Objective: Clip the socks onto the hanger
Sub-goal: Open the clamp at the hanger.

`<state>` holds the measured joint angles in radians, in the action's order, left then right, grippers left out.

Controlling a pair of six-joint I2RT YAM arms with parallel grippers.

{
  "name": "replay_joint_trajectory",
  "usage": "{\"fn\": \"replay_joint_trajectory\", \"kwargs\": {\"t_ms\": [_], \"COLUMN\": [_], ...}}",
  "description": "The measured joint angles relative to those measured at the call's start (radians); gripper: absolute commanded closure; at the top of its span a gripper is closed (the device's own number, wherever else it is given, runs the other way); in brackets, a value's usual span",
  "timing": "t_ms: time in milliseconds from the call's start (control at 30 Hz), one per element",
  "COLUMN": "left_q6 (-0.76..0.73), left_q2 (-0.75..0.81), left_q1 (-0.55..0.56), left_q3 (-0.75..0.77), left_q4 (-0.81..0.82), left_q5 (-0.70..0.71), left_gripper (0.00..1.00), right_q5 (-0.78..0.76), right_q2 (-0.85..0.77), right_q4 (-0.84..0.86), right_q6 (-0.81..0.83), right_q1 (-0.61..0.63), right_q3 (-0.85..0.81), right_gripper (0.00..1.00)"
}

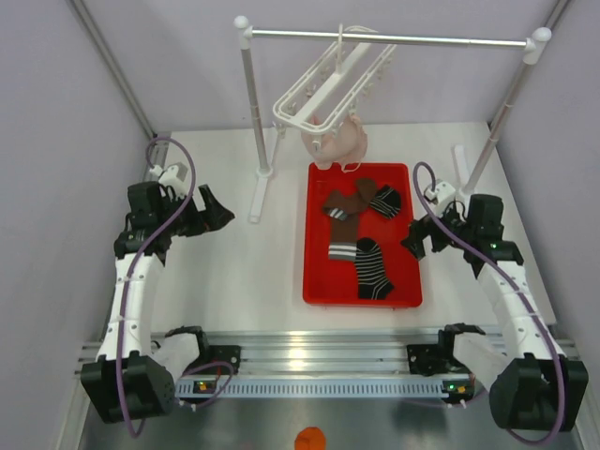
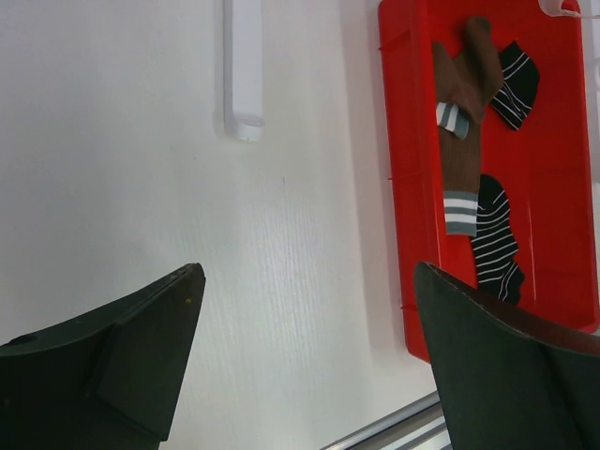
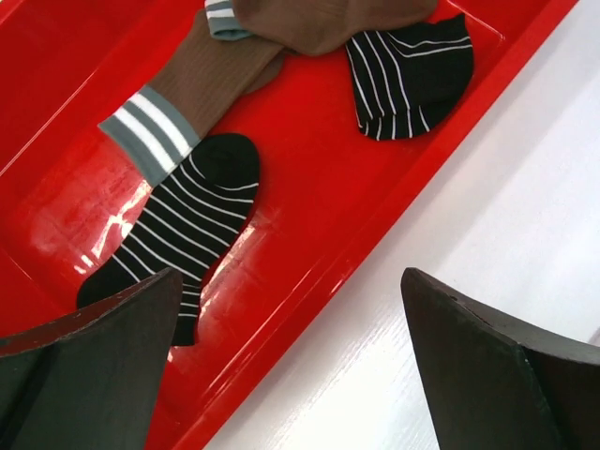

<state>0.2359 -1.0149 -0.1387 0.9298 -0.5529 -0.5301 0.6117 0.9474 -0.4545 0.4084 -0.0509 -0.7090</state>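
Several socks lie in a red tray [image 1: 310,234]: two brown ones [image 1: 343,223] crossed in the middle, a black striped one [image 1: 373,270] toward the near end and another [image 1: 385,200] toward the far end. The white lattice hanger [image 1: 323,89] hangs tilted from the stand's crossbar, behind the tray. My left gripper [image 1: 221,212] hovers open over bare table left of the tray, nothing between its fingers [image 2: 307,272]. My right gripper [image 1: 412,240] is open at the tray's right rim [image 3: 291,277], with the near black sock [image 3: 187,220] just beyond its left finger.
A pale pink fabric item [image 1: 339,141] dangles from the hanger above the tray's far end. The stand's metal crossbar [image 1: 394,38] spans the back on white posts, and its left foot [image 1: 258,197] lies on the table between my left gripper and the tray.
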Motion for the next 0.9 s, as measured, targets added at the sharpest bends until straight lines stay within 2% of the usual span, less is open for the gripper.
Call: {"fn": "replay_joint_trajectory", "kwargs": {"t_ms": [233,367,467,567,667,767,900], "left_q6": [0.004,0.061,0.143,0.187,0.208,0.205,0.153], "left_q2": [0.001,0.027,0.079,0.100,0.099,0.095,0.087], "left_q1": [-0.002,-0.003,-0.001,0.006,0.024,0.067,0.171], "left_q3": [-0.007,-0.056,-0.117,-0.128,-0.124,-0.121,-0.092], "left_q4": [0.042,0.207,0.401,0.547,0.647,0.692,0.688], "left_q5": [-0.110,-0.248,-0.321,-0.365,-0.402,-0.422,-0.417], "left_gripper": [0.02,0.02,0.02,0.02,0.03,0.04,0.05], "right_q5": [-0.016,0.040,0.092,0.124,0.126,0.116,0.098], "right_q2": [0.050,0.095,0.107,0.132,0.201,0.269,0.340], "right_q4": [0.060,0.191,0.343,0.496,0.649,0.777,0.868], "right_q6": [-0.069,-0.196,-0.283,-0.331,-0.378,-0.414,-0.431], "right_q1": [0.121,0.182,0.219,0.285,0.350,0.402,0.450], "right_q3": [-0.043,-0.100,-0.132,-0.180,-0.246,-0.271,-0.275], "right_gripper": [0.01,0.04,0.08,0.13,0.25,0.28,0.35]}}
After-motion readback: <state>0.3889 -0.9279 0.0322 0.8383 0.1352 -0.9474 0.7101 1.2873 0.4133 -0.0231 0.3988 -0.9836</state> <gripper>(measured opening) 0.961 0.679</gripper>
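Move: The near right-hand clamp on the white hanger is the target. From the right gripper it hangs about 25 cm to the left, 10 cm ahead and 21 cm up. The pink garment hangs some 6 cm beyond it and 6 cm to its right. The striped black sock lies about 4 cm ahead, 11 cm left and 15 cm below the right gripper. From the left gripper the clamp is roughly 27 cm right, 7 cm ahead and 15 cm up. Sweep the empty right gripper left about 19 cm and up nearly as much, a little forward too, across above the red tray to just short of the hanger clamp. Tip and swing its fingers up and left while narrowing them by a third. Raise the left gripper about 12 cm and carry it right towards the same clamp, wide open, tilting up and turning clockwise. ##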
